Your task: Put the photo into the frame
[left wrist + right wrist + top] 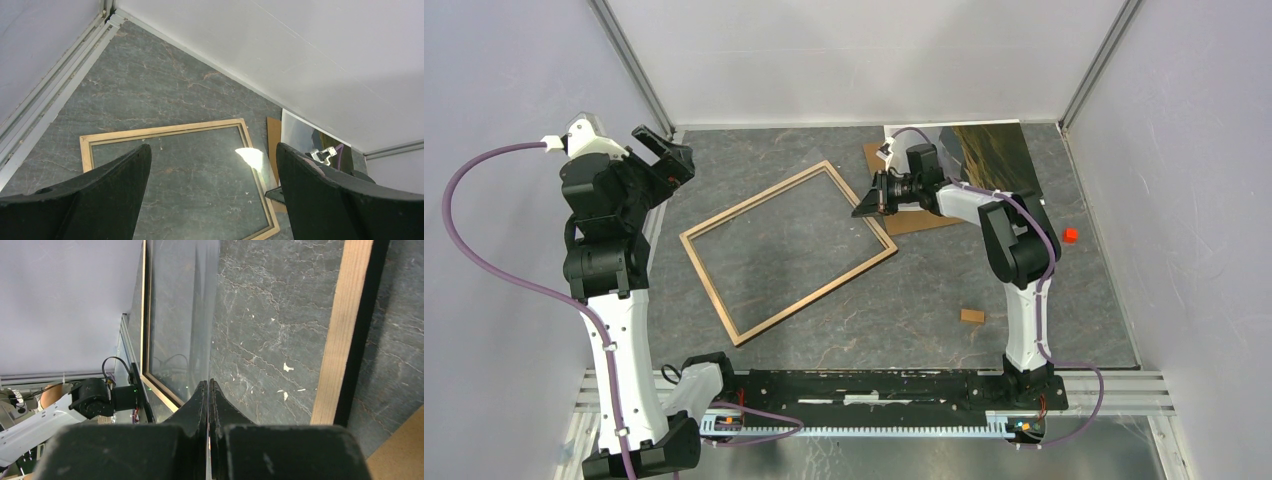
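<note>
The frame [755, 200], light wood face up, lies flat mid-table; it also shows in the left wrist view [165, 130] and the right wrist view [345, 330]. My right gripper [867, 205] is at the middle of the frame's right short side, shut [208, 385] on the edge of the clear pane [185, 305], which stands edge-on between the fingers and tilts up from the frame. The photo [989, 155] lies at the back right by the wall, partly under my right arm, and shows in the left wrist view [300, 132]. My left gripper [667, 150] is open and empty [212, 147], raised above the frame's left side.
A plain brown backing board [924, 220] lies under my right wrist, between frame and photo. A small red cube [1070, 236] sits near the right wall. A small brown block [972, 316] lies right of the frame's near corner. Walls enclose the table on three sides.
</note>
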Robot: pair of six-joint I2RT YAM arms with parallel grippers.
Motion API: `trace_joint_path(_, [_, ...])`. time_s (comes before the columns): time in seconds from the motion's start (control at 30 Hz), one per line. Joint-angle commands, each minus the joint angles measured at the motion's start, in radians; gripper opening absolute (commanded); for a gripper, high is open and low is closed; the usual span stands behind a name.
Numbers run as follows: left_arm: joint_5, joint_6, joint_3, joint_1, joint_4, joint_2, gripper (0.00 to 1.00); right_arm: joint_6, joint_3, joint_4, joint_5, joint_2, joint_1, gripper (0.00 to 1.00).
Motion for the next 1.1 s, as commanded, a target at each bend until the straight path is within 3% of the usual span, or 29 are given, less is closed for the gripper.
trace_joint_path(0.0, [0.0, 0.04, 0.005, -0.001, 0.02, -0.013, 1.0, -0.032, 0.029, 0.006, -0.019, 0.004, -0.007, 0.0])
trace_joint_path(0.77, [0.01, 0.037, -0.004, -0.002, 0.02, -0.011, 1.0, -0.108, 0.098, -0.081, -0.085, 0.063, 0.001, 0.0])
trace_joint_path(1.07, [0.029, 0.016, -0.06, -0.002, 0.032, -0.011, 1.0, -0.022, 0.025, 0.063, -0.077, 0.002, 0.001, 0.46])
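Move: The right hand has its closed fingers on the edge of the clear pane. The middle of the frame's right-hand rail lies about 2 cm ahead, 1 cm to the right and 4 cm below. The brown board is some 8 cm ahead and 17 cm to the right, with the photo on top of it, roughly 12 cm ahead and 21 cm to the right. From the left hand, that rail is about 13 cm ahead, 30 cm to the right and 35 cm below. Down goes the right hand, about 2 cm, lowering the pinched edge of the clear pane towards the frame's right-hand rail, its fingers still pointing left and a little down. Then the fingers spread to not quite half open around the edge to let go of it, as the hand starts rising again by under 1 cm. ##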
